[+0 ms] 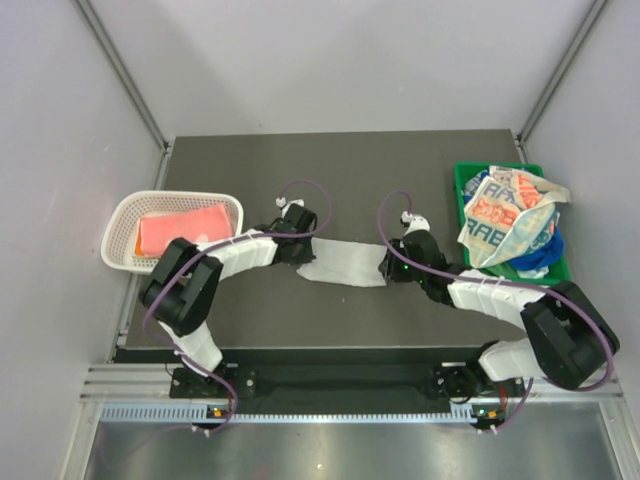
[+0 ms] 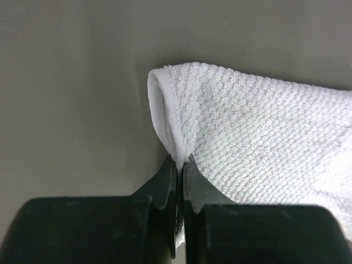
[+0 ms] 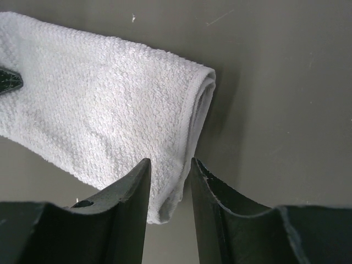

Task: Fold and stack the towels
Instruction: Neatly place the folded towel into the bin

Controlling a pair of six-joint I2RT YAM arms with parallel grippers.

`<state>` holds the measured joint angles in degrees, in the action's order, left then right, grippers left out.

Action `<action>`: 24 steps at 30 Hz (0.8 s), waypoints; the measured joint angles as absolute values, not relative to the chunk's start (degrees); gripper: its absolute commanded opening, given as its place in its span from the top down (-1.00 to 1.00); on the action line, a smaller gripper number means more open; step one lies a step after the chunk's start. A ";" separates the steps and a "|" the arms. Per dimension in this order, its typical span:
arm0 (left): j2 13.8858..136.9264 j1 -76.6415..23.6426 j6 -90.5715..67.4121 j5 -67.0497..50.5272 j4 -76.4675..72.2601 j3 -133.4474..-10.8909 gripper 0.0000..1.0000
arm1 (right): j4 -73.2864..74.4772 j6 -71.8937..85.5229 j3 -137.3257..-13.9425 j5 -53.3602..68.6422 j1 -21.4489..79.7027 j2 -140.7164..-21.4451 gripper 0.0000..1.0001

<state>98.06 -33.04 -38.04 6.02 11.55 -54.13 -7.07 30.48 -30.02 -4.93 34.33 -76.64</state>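
A plain white towel (image 1: 345, 264) lies folded into a strip across the middle of the dark table. My left gripper (image 1: 306, 250) is at its left end; in the left wrist view the gripper (image 2: 180, 160) is shut on a pinched corner of the white towel (image 2: 258, 132). My right gripper (image 1: 386, 262) is at the strip's right end. In the right wrist view this gripper (image 3: 169, 168) is open, its jaws astride the near corner of the towel (image 3: 99, 104) without squeezing it. An orange towel (image 1: 180, 232) lies in the basket.
A white mesh basket (image 1: 122, 212) stands at the table's left edge. At the right, a green bin (image 1: 463, 182) holds a crumpled white towel with orange-teal lettering (image 1: 505, 220) and a blue towel (image 1: 538, 262) under it. Grey walls enclose the table.
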 measured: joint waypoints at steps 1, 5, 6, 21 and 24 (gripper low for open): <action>98.56 -33.58 -37.80 7.84 13.61 -55.55 1.00 | -6.81 30.39 -30.09 -4.69 34.33 -76.34 0.29; 99.90 -35.57 -36.56 16.71 23.59 -60.93 1.00 | -5.54 29.93 -30.50 -4.16 34.33 -75.07 0.29; 99.90 -35.62 -36.12 19.27 26.74 -62.19 1.00 | -5.30 29.78 -30.81 -3.86 34.33 -74.81 0.29; 92.20 -29.63 -29.41 46.85 47.22 -73.91 1.00 | -4.58 28.36 -32.32 -0.05 34.30 -74.37 0.31; 89.73 -23.79 -26.92 47.79 46.98 -73.91 1.00 | -4.60 28.10 -32.34 0.62 34.30 -74.54 0.31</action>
<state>89.73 -23.79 -26.92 47.79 46.98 -73.91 -4.60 28.10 -32.34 0.62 34.30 -74.54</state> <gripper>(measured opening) 0.041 0.348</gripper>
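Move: Out to the left hand's left, some 33 cm away and 7 cm farther forward, is the middle of the white bin, about 3 cm higher than the hand. In the bin the pink towel lies about 31 cm left and 7 cm ahead of that hand, on the orange towel. The folded white towel, its left edge already pinched by the left hand, has its middle about 9 cm to that hand's right, level fore and aft. From the right hand, the bin is some 53 cm left and 10 cm ahead. Swinging the folded white towel off the table towards the bin, the left hand goes about 19 cm left while climbing some 15 cm, sliding left first and then rising steeply to the bin's right-hand rim. Its wrist rolls some 40 degrees, the fingertips swinging out to the left, with a counter-clockwise turn; the pinch stays shut. The empty right hand eases up about 2 cm, its opening unchanged. ##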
